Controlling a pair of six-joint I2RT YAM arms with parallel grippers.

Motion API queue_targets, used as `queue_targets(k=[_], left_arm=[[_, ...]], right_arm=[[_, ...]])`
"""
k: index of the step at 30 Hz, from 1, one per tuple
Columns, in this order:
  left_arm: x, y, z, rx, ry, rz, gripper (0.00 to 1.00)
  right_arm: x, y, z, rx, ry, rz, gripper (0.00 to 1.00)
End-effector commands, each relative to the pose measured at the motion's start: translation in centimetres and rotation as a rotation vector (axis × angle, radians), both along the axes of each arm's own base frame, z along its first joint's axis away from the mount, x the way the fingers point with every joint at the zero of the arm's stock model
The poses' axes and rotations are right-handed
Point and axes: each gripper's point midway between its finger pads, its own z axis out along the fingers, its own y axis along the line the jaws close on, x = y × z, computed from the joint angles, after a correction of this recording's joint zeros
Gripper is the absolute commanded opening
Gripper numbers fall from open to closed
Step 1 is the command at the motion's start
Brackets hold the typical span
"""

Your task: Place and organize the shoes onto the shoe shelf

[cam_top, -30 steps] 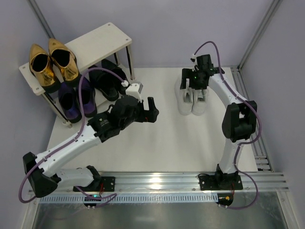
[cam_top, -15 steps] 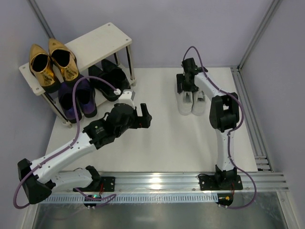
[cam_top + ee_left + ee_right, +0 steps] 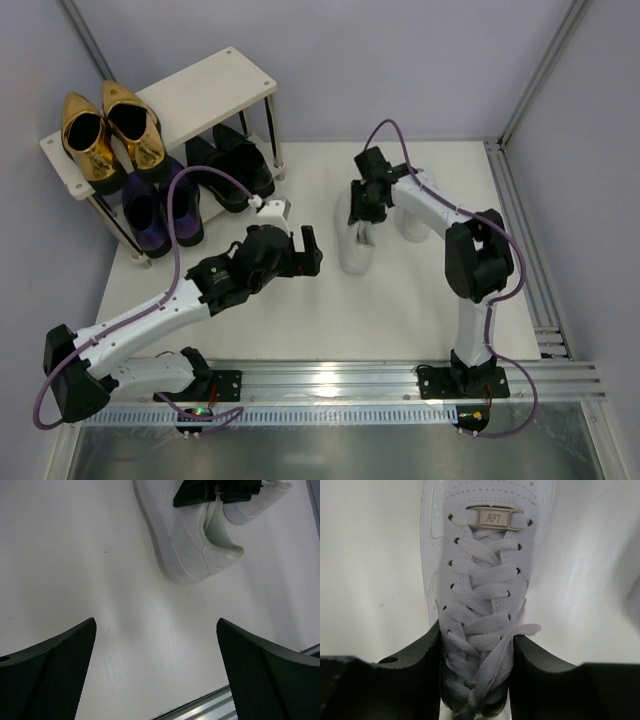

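Observation:
My right gripper (image 3: 366, 203) is shut on a white lace-up sneaker (image 3: 355, 248) in the middle of the table. In the right wrist view its fingers (image 3: 415, 670) squeeze the laced upper of that sneaker (image 3: 485, 555) from both sides. The second white sneaker (image 3: 412, 230) stays to the right of it, partly under the right arm. My left gripper (image 3: 305, 250) hangs open and holds nothing, left of the gripped sneaker (image 3: 185, 545). The shoe shelf (image 3: 210, 90) stands at the back left. Gold loafers (image 3: 110, 130) sit on its top board, with purple shoes (image 3: 160, 210) and black shoes (image 3: 230, 165) on the lower tier.
The right half of the shelf's top board is bare. A metal rail (image 3: 330, 380) runs along the near table edge and shows in the left wrist view as the rail (image 3: 210, 707). Walls close the back and both sides.
The right gripper has closed on one white sneaker and pulled it left and nearer, away from its mate. The left arm has shifted slightly, still open.

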Motion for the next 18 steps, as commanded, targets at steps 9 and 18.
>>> queue_targets(k=[9, 18], left_arm=[[-0.9, -3.7, -3.1, 0.029, -0.024, -0.094, 1.0], [-2.2, -4.6, -5.5, 0.133, -0.029, -0.078, 1.0]], right_arm=[[-9.5, 13.1, 3.4, 0.278, 0.086, -0.086, 0.35], [-9.8, 13.4, 5.1, 0.332, 0.095, -0.048, 0.86]])
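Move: The right fingers already grip a white shoe by its laces, its middle about 2 cm back and 3 cm below them. It is bound for bare table, roughly 13 cm back, 12 cm left and 4 cm below that hand. The second white shoe stands some 8 cm ahead and 15 cm right. From the open left hand, the gripped shoe lies about 17 cm ahead, 14 cm right and 16 cm down. Right hand brings its white shoe 16 cm left and back, then opens; open left sinks 6 cm rightward. ##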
